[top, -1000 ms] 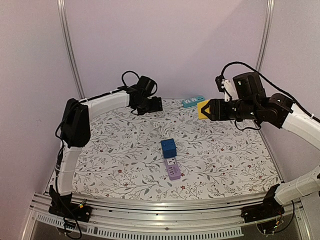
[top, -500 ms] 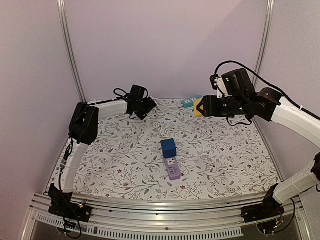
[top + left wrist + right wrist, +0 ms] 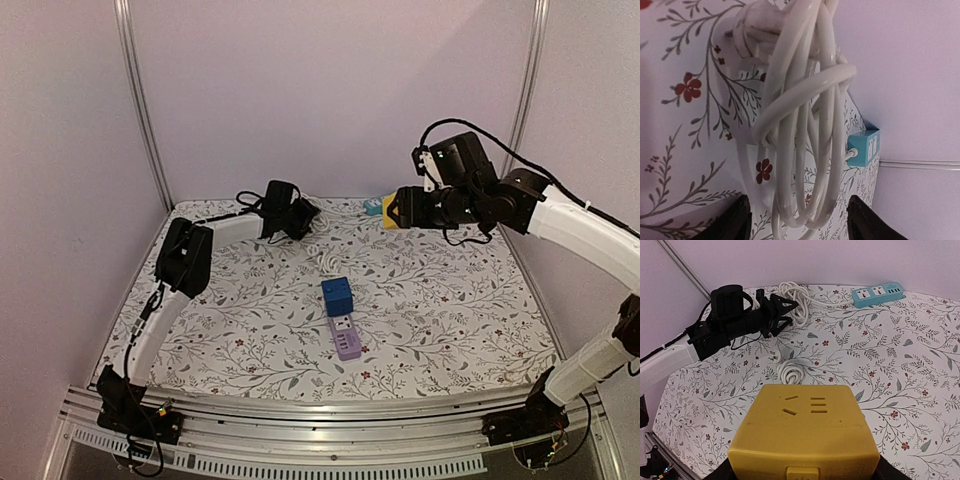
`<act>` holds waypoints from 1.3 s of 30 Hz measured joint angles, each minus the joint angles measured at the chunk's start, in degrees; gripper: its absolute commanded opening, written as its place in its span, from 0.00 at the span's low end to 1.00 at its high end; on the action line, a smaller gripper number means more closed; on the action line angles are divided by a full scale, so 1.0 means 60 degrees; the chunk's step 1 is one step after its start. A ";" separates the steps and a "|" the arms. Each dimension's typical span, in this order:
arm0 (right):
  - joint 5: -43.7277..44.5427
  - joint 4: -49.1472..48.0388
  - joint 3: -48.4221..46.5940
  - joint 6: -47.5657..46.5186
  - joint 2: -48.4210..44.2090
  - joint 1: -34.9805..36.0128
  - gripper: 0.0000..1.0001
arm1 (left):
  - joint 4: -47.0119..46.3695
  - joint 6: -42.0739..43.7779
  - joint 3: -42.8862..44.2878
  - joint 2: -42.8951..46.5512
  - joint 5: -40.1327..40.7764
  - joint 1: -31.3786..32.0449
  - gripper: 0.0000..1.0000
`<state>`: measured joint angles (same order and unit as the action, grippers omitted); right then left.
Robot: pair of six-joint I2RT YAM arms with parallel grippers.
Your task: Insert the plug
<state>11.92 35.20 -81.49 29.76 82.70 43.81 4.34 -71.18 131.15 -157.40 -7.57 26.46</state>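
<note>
My right gripper is shut on a yellow socket cube and holds it in the air over the far right of the table. In the right wrist view the cube fills the foreground, slots facing up. A white plug with a small cable coil lies on the cloth beyond it. My left gripper is open at the far back, beside a larger white cable coil. In the left wrist view that coil hangs between my spread fingers.
A blue cube sits on the end of a purple power strip at the table's middle. A teal power strip lies along the back wall, also seen in the left wrist view. The left arm stretches across the far left.
My left arm has stretched farther back and its gripper has moved right up to the large coil. My right gripper has carried the yellow cube left and slightly back.
</note>
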 measured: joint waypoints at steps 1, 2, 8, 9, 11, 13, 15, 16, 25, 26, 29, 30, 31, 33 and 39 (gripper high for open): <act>0.0004 0.0022 -0.0066 0.0000 0.0055 0.0000 0.00 | -0.0106 -0.0102 0.0062 -0.0087 -0.0029 0.0000 0.60; 0.0015 0.0047 -0.0138 -0.0007 0.0117 0.0000 0.00 | -0.0204 -0.0204 0.0138 -0.0178 -0.0076 0.0000 0.56; 0.0109 0.0073 -0.0306 -0.0040 0.0306 -0.0018 0.00 | -0.0714 -0.0729 0.0729 -0.0841 -0.0189 0.0000 0.15; 0.0131 0.0080 -0.0306 -0.0044 0.0321 -0.0022 0.00 | -0.0794 -0.0863 0.0801 -0.0925 -0.0204 0.0000 0.09; 0.0178 0.0084 -0.0306 -0.0051 0.0335 -0.0036 0.00 | -0.1020 -0.0998 0.0831 -0.1060 -0.0233 0.0000 0.00; 0.0200 0.0087 -0.0306 -0.0058 0.0339 -0.0055 0.00 | -0.1279 -0.1060 0.0827 -0.1115 -0.0328 0.0007 0.00; 0.0229 0.0095 -0.0324 -0.0076 0.0339 -0.0062 0.00 | -0.1563 -0.1213 0.0663 -0.1093 -0.0372 0.0000 0.00; 0.0244 0.0106 -0.0339 -0.0080 0.0339 -0.0069 0.00 | -0.1781 -0.1224 0.0397 -0.0998 -0.0368 -0.0011 0.00; 0.0222 0.0080 -0.0393 -0.0379 0.0339 -0.0146 0.00 | -0.3122 -0.1089 -0.4699 0.2204 0.0408 -0.0390 0.00; 0.0193 0.0066 -0.0393 -0.0466 0.0335 -0.0153 0.00 | -0.3202 -0.1064 -0.5278 0.2652 0.0510 -0.0525 0.00; 0.0084 0.0015 -0.0390 -0.0678 0.0335 -0.0175 0.00 | -0.3435 -0.0918 -0.6750 0.3883 0.0703 -0.1020 0.00; 0.0007 -0.0029 -0.0390 -0.0765 0.0331 -0.0182 0.00 | -0.3581 -0.0856 -0.7395 0.4411 0.0772 -0.1224 0.00; -0.0047 -0.0091 -0.0382 -0.0849 0.0331 -0.0189 0.00 | -0.3614 -0.0809 -0.7828 0.4809 0.0827 -0.1333 0.00; -0.0157 -0.0178 -0.0335 -0.1024 0.0284 -0.0189 0.00 | -0.3752 -0.0674 -0.8987 0.5810 0.0987 -0.1632 0.00; -0.0484 -0.0448 0.0117 -0.1545 -0.0178 -0.0233 0.00 | -0.3289 -0.0120 -1.1792 0.8921 0.1530 -0.1821 0.00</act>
<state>9.02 32.51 -80.79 20.49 81.62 42.41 -15.40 -71.90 60.40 -103.88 1.61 15.53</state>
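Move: Almost at the left hand's open fingers lies the white cable coil, its middle about 2 cm ahead, 1 cm to the right and 1 cm lower. The teal power strip on that cord stands some 17 cm to the hand's right and 5 cm farther out, and the small white cord bundle roughly 17 cm back and 4 cm right. From the right hand, which holds the yellow adapter, the coil is about 32 cm ahead, 16 cm left and 26 cm below. Easing the left hand a further couple of centimetres forward, right and down, the fingers close from wide open and pinch the white cable coil. Keeping that grip, the hand sweeps about 20 cm left, drawing back some 15 cm and rising around 10 cm, while turning roughly 20 degrees counter-clockwise, so the cord pulls the teal power strip along. ##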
